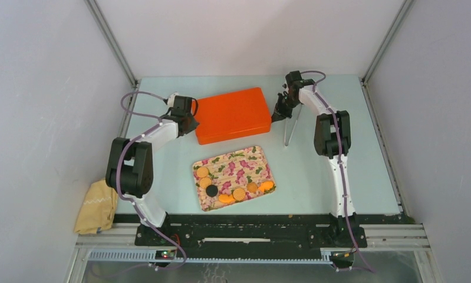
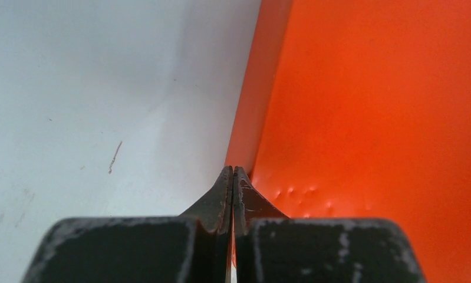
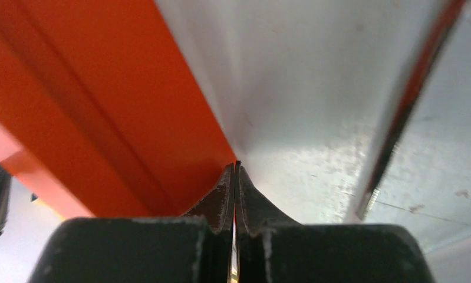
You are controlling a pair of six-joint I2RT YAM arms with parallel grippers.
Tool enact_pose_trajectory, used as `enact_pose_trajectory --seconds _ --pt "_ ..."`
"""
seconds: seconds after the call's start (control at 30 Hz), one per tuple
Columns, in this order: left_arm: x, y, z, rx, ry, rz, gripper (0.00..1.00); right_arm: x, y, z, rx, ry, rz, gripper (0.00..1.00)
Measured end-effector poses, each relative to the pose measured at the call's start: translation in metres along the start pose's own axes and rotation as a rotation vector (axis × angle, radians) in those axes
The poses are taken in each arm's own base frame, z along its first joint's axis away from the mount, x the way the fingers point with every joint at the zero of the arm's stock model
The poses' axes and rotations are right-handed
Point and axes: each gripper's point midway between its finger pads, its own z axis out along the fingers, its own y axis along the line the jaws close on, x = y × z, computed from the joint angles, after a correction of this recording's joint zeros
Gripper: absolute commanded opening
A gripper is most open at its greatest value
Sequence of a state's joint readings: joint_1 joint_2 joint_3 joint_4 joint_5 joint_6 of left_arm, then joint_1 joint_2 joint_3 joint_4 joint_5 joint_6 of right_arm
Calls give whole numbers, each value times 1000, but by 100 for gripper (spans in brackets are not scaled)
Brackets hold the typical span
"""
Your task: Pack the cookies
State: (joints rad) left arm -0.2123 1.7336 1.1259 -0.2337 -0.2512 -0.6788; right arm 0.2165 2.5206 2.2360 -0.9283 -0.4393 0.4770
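Note:
Several cookies, mostly golden-orange with one black, lie along the left and near side of the floral tray. Behind the tray sits a closed orange box. My left gripper is shut and empty, its tips at the box's left edge; in the left wrist view the fingertips meet right by that edge. My right gripper is likewise shut and empty at the box's right edge. In the right wrist view the right gripper has its jaws pressed together.
Metal tongs lie on the table just right of the box and show as a slanted bar in the right wrist view. A yellow cloth lies off the table's near left corner. Enclosure walls ring the table.

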Motion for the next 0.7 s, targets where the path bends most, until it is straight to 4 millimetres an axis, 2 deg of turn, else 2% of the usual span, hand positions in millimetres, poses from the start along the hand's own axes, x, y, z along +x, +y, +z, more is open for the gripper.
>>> enact_pose_trajectory --seconds 0.1,0.2,0.27,0.4,0.5,0.6,0.7 --pt "2 -5 -5 12 3 14 0 7 -15 -1 69 -7 24 0" --pt "-2 -10 -23 26 -13 23 0 5 -22 -12 128 -50 39 0" --pt "-10 -10 -40 30 -44 21 0 -1 -22 -27 161 -106 41 0" --pt "-38 -5 -82 46 -154 3 0 -19 -10 -64 191 -243 21 0" --pt "-57 -15 -107 120 -225 5 0 -31 -1 -94 218 -353 -11 0" --pt "-62 -36 -111 215 -242 10 0 -37 17 -115 226 -440 -71 0" --pt "-50 -58 -92 287 -202 34 0 -31 49 -128 219 -491 -170 0"
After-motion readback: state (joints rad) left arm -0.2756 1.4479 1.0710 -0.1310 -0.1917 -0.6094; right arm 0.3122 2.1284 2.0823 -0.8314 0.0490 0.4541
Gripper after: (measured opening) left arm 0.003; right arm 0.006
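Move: The closed orange box lies between the two hands. Its middle is about 12 cm to the left hand's right, 2 cm ahead and 4 cm below it, and roughly 15 cm left and 2 cm ahead of the right hand, about level in height. The flowered tray is some 22 cm back and 13 cm right of the left hand. The two spatulas lie about 7 cm right of the right hand, 1 cm ahead and 3 cm lower. The orange box is released from both ends, all fingers staying shut. The left hand lifts off its left edge, up about 13 cm and slightly back, then swings right and begins to sink again, tips tilting outward. The right hand eases off the right side, moving right, then rises some 14 cm, straightening its leftward lean, tips swinging forward, and finally drifts back left. ##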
